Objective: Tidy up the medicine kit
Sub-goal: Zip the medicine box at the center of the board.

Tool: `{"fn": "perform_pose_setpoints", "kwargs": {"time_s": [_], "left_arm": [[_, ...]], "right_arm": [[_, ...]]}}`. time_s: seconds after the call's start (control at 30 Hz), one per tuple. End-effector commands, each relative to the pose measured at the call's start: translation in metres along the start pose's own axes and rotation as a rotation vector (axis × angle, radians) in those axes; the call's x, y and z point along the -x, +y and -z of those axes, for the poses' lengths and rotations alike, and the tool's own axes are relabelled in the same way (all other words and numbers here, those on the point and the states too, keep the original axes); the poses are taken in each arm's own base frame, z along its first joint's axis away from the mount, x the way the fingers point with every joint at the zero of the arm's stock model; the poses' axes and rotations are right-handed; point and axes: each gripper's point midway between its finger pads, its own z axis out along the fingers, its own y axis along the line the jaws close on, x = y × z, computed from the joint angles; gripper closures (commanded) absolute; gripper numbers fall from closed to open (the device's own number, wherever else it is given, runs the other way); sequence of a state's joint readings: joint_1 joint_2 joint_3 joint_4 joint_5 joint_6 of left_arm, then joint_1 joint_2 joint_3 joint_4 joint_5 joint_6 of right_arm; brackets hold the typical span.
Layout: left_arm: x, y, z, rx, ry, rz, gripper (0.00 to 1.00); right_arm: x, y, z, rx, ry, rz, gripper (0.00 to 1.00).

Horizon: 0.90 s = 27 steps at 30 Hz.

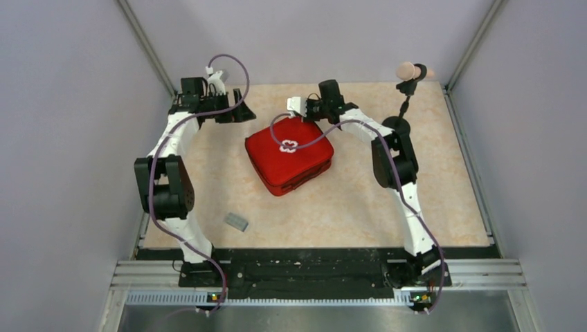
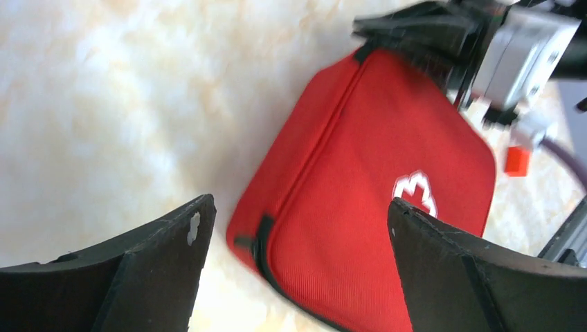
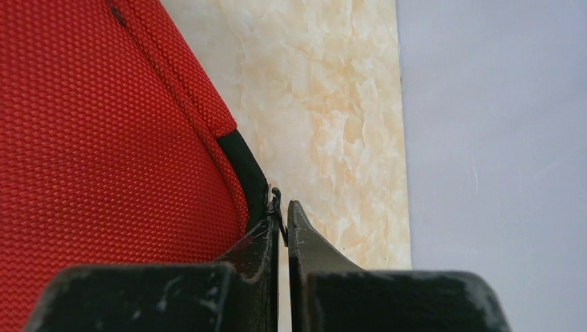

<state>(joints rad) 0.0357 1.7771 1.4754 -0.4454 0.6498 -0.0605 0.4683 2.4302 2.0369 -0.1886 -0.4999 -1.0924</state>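
The medicine kit [image 1: 289,159], a red zip pouch with a white cross on its lid, lies shut in the middle of the table. It also shows in the left wrist view [image 2: 360,173] and the right wrist view [image 3: 104,138]. My right gripper [image 1: 308,113] is at the kit's far corner, shut on the small metal zipper pull [image 3: 276,206], which sits pinched between the fingertips [image 3: 284,211]. My left gripper [image 1: 237,114] hangs to the far left of the kit, apart from it. Its jaws stand wide open [image 2: 299,207] with nothing between them.
A small grey block [image 1: 236,221] lies near the front left of the marbled table [image 1: 360,207]. A small orange-red block [image 2: 517,160] sits beyond the kit. A black stand with a pink ball [image 1: 408,70] is at the back right. Grey walls enclose the table.
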Motion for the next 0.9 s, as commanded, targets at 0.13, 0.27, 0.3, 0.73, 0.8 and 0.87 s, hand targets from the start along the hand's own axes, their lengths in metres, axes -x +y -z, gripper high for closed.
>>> {"fn": "perform_pose_setpoints", "kwargs": {"time_s": [0.13,0.27,0.3,0.73,0.8,0.87], "left_arm": [[0.010,-0.052,-0.087,-0.412,0.064,0.005,0.12],[-0.005,-0.060,-0.108,-0.483,0.094,0.017,0.21],[-0.009,-0.063,-0.111,-0.494,0.105,0.015,0.23],[-0.048,-0.072,-0.123,-0.582,0.187,0.085,0.78],[-0.050,-0.071,-0.123,-0.580,0.190,0.081,0.95],[-0.051,-0.071,-0.122,-0.575,0.192,0.079,1.00]], "right_arm": [[0.046,0.048,-0.005,0.140,-0.127,0.027,1.00],[0.055,0.055,-0.006,0.157,-0.137,0.030,1.00],[0.057,0.056,-0.006,0.158,-0.140,0.028,1.00],[0.066,0.065,-0.010,0.170,-0.147,0.032,1.00],[0.065,0.065,-0.009,0.167,-0.141,0.032,1.00],[0.063,0.066,-0.009,0.166,-0.131,0.035,1.00]]}}
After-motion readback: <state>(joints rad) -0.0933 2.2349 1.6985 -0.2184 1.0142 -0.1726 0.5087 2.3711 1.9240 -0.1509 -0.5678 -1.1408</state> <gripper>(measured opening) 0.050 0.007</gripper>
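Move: The left hand, open and empty, goes for the medicine box's far top edge, about 6 cm ahead of it, 13 cm to its right and 8 cm below. The zipper pull in the right fingers lies some 8 cm ahead, 21 cm right and 9 cm below the left hand; the box's middle is about 6 cm back, 16 cm right and 12 cm down. From the right hand, that edge spot is roughly 8 cm left and 2 cm back at the same height, and the box's middle 13 cm back, 5 cm left and slightly below. Swinging rightward and down, the left hand travels about 11 cm right, 7 cm down and 4 cm forward to the box's far edge beside the right gripper, rolling and turning clockwise some 25 degrees in all, then stops and shuts its wide-open fingers to pinch the seam. The right hand keeps its grip on the zipper pull and eases about 4 cm back and to the left. ##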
